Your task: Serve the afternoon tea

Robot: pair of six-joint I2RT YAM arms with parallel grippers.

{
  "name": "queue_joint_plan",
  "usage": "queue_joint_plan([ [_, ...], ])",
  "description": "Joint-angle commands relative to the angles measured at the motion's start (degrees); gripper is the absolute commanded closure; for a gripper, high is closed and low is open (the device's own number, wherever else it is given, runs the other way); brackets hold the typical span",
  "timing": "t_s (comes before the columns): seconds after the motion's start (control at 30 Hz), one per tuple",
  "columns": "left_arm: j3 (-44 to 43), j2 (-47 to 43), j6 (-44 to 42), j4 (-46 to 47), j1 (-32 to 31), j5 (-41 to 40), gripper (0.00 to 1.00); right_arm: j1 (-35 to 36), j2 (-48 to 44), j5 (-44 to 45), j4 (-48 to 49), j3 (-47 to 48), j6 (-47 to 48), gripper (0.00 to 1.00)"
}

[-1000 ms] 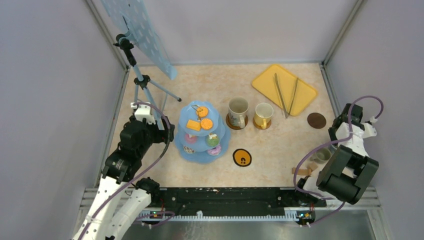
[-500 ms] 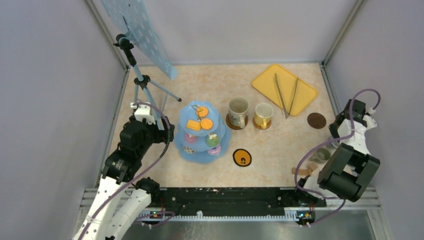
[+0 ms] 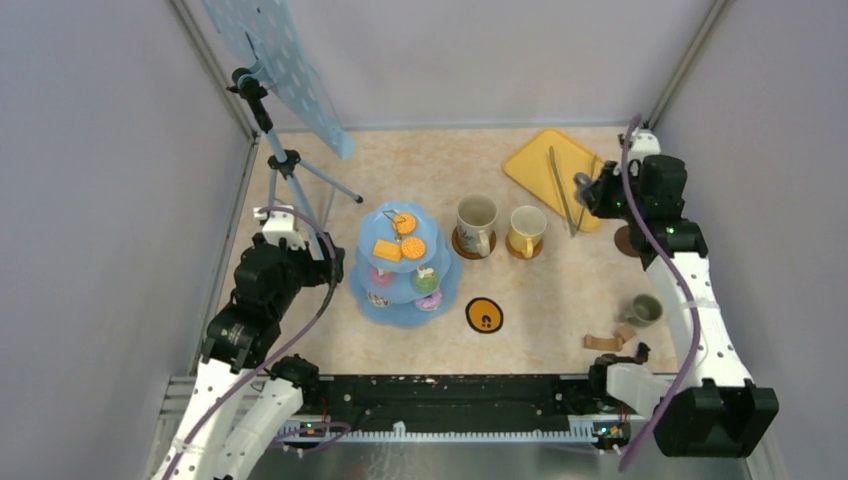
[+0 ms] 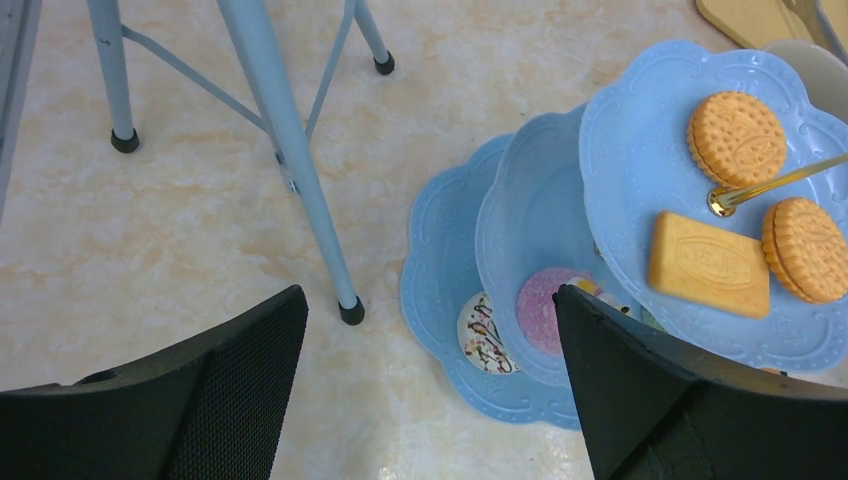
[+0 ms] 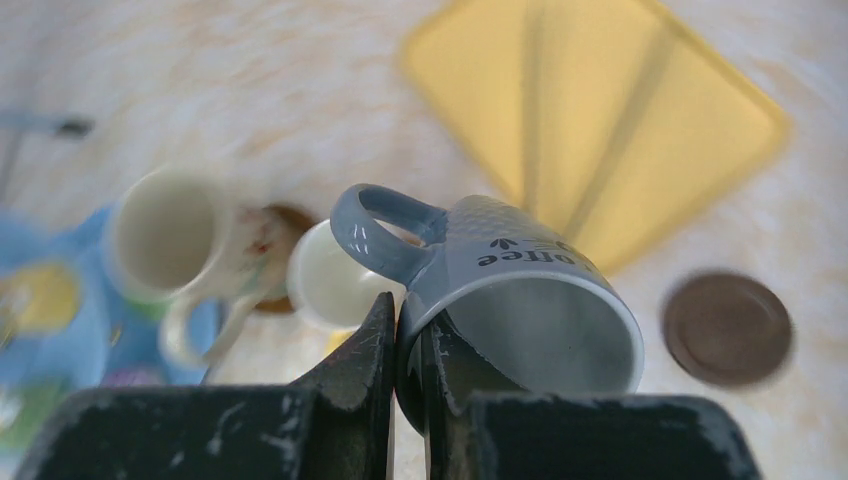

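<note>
My right gripper point(image 3: 590, 192) point(image 5: 408, 320) is shut on the rim of a small grey mug point(image 5: 520, 270) lettered "coffee". It holds the mug tilted in the air near the yellow tray's point(image 3: 540, 160) front edge. Below it lie a bare brown coaster point(image 5: 727, 328) point(image 3: 630, 241), the big beige mug point(image 3: 477, 222) and the yellow mug point(image 3: 527, 230), each on a coaster. The blue tiered stand point(image 3: 398, 300) carries orange biscuits point(image 4: 737, 137) and donuts point(image 4: 545, 305). My left gripper point(image 4: 430, 340) point(image 3: 322, 266) stands open just left of the stand, with nothing between its fingers.
Metal tongs point(image 3: 560, 185) lie on the tray. Another small mug point(image 3: 642, 309) sits near the right arm, with wooden bits point(image 3: 605, 341) beside it. An orange-and-black coaster point(image 3: 484, 315) lies to the right of the stand. A blue tripod point(image 3: 285, 165) stands at the back left.
The right arm has swung from the near right edge out to the back, over the tray's front edge, its jaws now shut on the grey mug. The left arm has stayed still.
</note>
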State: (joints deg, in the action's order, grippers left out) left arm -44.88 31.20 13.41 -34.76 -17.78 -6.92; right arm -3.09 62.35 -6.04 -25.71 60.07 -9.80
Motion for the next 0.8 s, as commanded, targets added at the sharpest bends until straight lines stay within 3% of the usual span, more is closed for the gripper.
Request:
queue_joint_plan([
  [0.0, -0.7, -1.2, 0.2, 1.8, 1.4, -0.1, 0.01, 8.0, -6.2, -29.2, 1.7, 2.1, 17.2, 1.0],
  [0.17, -0.6, -2.1, 0.0, 2.1, 3.0, 0.7, 0.01, 18.9, -6.5, -36.7, -11.3, 5.2, 33.8, 1.0],
  [0.43, 0.0, -5.5, -0.5, 2.8, 5.7, 1.0, 0.01, 43.0, -3.8, -23.1, -31.2, 5.0, 59.9, 1.0],
  [0.57, 0.2, -6.3, -0.6, 3.0, 5.7, 1.3, 0.01, 53.4, 2.0, -10.4, -33.5, 2.2, 67.0, 1.0],
  [0.77, 0.4, -7.1, -0.6, 3.3, 5.0, 1.1, 0.01, 56.7, 7.7, -9.0, -31.0, -1.7, 77.4, 1.0],
])
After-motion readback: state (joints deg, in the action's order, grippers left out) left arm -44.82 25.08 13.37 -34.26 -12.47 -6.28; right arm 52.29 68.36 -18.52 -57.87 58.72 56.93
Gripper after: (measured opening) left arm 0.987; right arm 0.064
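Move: From the right hand, which already pinches the grey mug by its rim, the bare orange paw coaster lies about 30 cm to the left, 16 cm back and some 25 cm below. The yellow mug stands about 16 cm left and 4 cm farther out, the tall mug about 31 cm left and 5 cm out, and the cake stand about 49 cm left and 8 cm back. The coaster lies roughly 40 cm right of the left hand, 4 cm back and 24 cm below. Sweeping fast to the left and back towards the paw coaster, about 20 cm each way, the right hand carries the grey mug past the near side of the yellow mug, first rising slightly, then sinking to about 11 cm below its start. The wrist swings some 110 degrees counter-clockwise and tips until the fingers point steeply down and leftward, keeping their pinch. The empty left hand, still open, eases some 3 cm up and left, away from the cake stand. ##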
